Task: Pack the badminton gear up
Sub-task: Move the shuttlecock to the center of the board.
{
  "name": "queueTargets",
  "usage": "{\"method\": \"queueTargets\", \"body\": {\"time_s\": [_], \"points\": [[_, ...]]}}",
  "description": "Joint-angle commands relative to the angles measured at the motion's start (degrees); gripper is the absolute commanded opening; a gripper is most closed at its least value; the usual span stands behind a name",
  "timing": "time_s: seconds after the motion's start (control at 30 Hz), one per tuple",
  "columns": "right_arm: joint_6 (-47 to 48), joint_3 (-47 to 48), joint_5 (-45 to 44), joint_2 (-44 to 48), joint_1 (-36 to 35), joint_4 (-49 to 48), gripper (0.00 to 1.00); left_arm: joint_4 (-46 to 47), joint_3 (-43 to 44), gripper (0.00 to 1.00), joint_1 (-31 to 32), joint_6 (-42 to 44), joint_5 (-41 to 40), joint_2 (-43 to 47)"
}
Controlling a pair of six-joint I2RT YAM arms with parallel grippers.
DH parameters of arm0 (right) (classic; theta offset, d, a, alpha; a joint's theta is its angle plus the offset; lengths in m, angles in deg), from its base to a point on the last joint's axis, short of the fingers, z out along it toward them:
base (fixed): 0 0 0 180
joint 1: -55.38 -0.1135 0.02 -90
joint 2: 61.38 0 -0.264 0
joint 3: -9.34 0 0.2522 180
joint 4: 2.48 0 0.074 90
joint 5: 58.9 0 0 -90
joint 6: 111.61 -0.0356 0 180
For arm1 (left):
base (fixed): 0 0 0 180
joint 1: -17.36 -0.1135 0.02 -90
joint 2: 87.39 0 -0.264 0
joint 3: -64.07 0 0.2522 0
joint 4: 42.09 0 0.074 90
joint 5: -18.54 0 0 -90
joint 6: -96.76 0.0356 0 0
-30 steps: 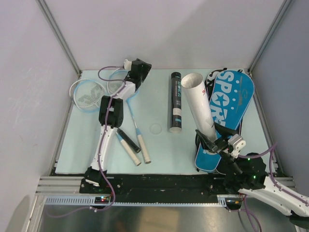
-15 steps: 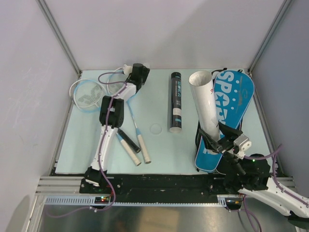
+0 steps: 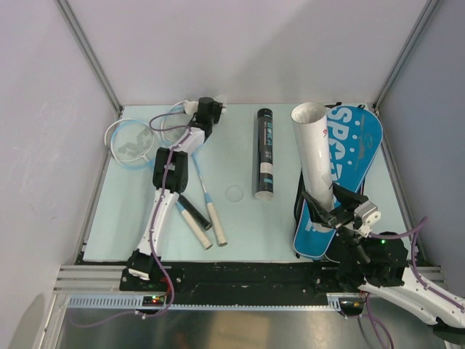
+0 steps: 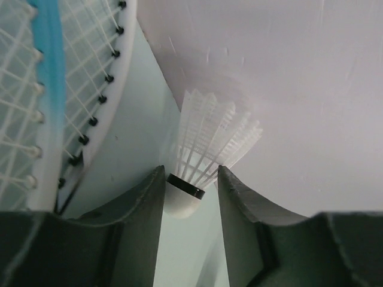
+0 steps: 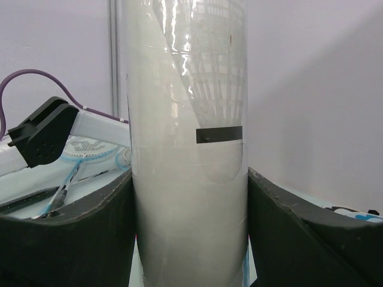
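A white feathered shuttlecock (image 4: 203, 149) lies at the back wall. My left gripper (image 4: 190, 173) (image 3: 211, 109) is open around its cork: the left finger touches the cork, and the right finger meets only the feathers. Three rackets lie beside it, their heads (image 3: 134, 142) (image 4: 72, 89) at the back left and their handles (image 3: 207, 222) toward the front. My right gripper (image 5: 189, 179) (image 3: 336, 211) is shut on a translucent white tube (image 5: 188, 119) (image 3: 316, 156), held tilted with its open mouth up. A shuttlecock shows inside it. A long black tube (image 3: 264, 153) lies mid-table.
A blue sports bag (image 3: 356, 138) lies along the right side under the white tube. A small clear round lid (image 3: 235, 193) sits left of the black tube's near end. Walls close in the back and both sides.
The left gripper's jaws have narrowed around the shuttlecock and its wrist has turned toward the back wall. The right gripper has swung the white tube more upright, its mouth moving right.
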Motion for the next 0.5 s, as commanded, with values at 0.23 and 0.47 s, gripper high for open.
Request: {"method": "queueTargets", "body": {"time_s": [0.23, 0.47], "points": [[0.4, 2.6, -1.5, -1.7, -0.3, -4.3, 0.36, 4.0, 0.0, 0.16, -0.9, -1.3, 1.3, 0.1], [0.4, 2.6, -0.6, -1.8, -0.2, -4.1, 0.36, 6.2, -9.9, 0.11, -0.7, 0.8, 6.2, 6.7]]}}
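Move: The left gripper straddles the shuttlecock, whose middle is about 3 cm ahead and 1 cm lower, its skirt pointing away. The nearer racket's head is some 15 cm to the left and 6 cm back, about 4 cm lower; the black tube's middle is around 20 cm right, 20 cm back and slightly lower. From the right hand, the shuttlecock is roughly 55 cm ahead, 34 cm left and 29 cm below. Close the left gripper from about half open to nearly shut around the shuttlecock's neck, by the black band, so the fingertips pinch the base of the skirt. Keep the reach almost in place with the fingers still pointing forward, then let the hand sink about 1 cm at the end as the grip settles. ##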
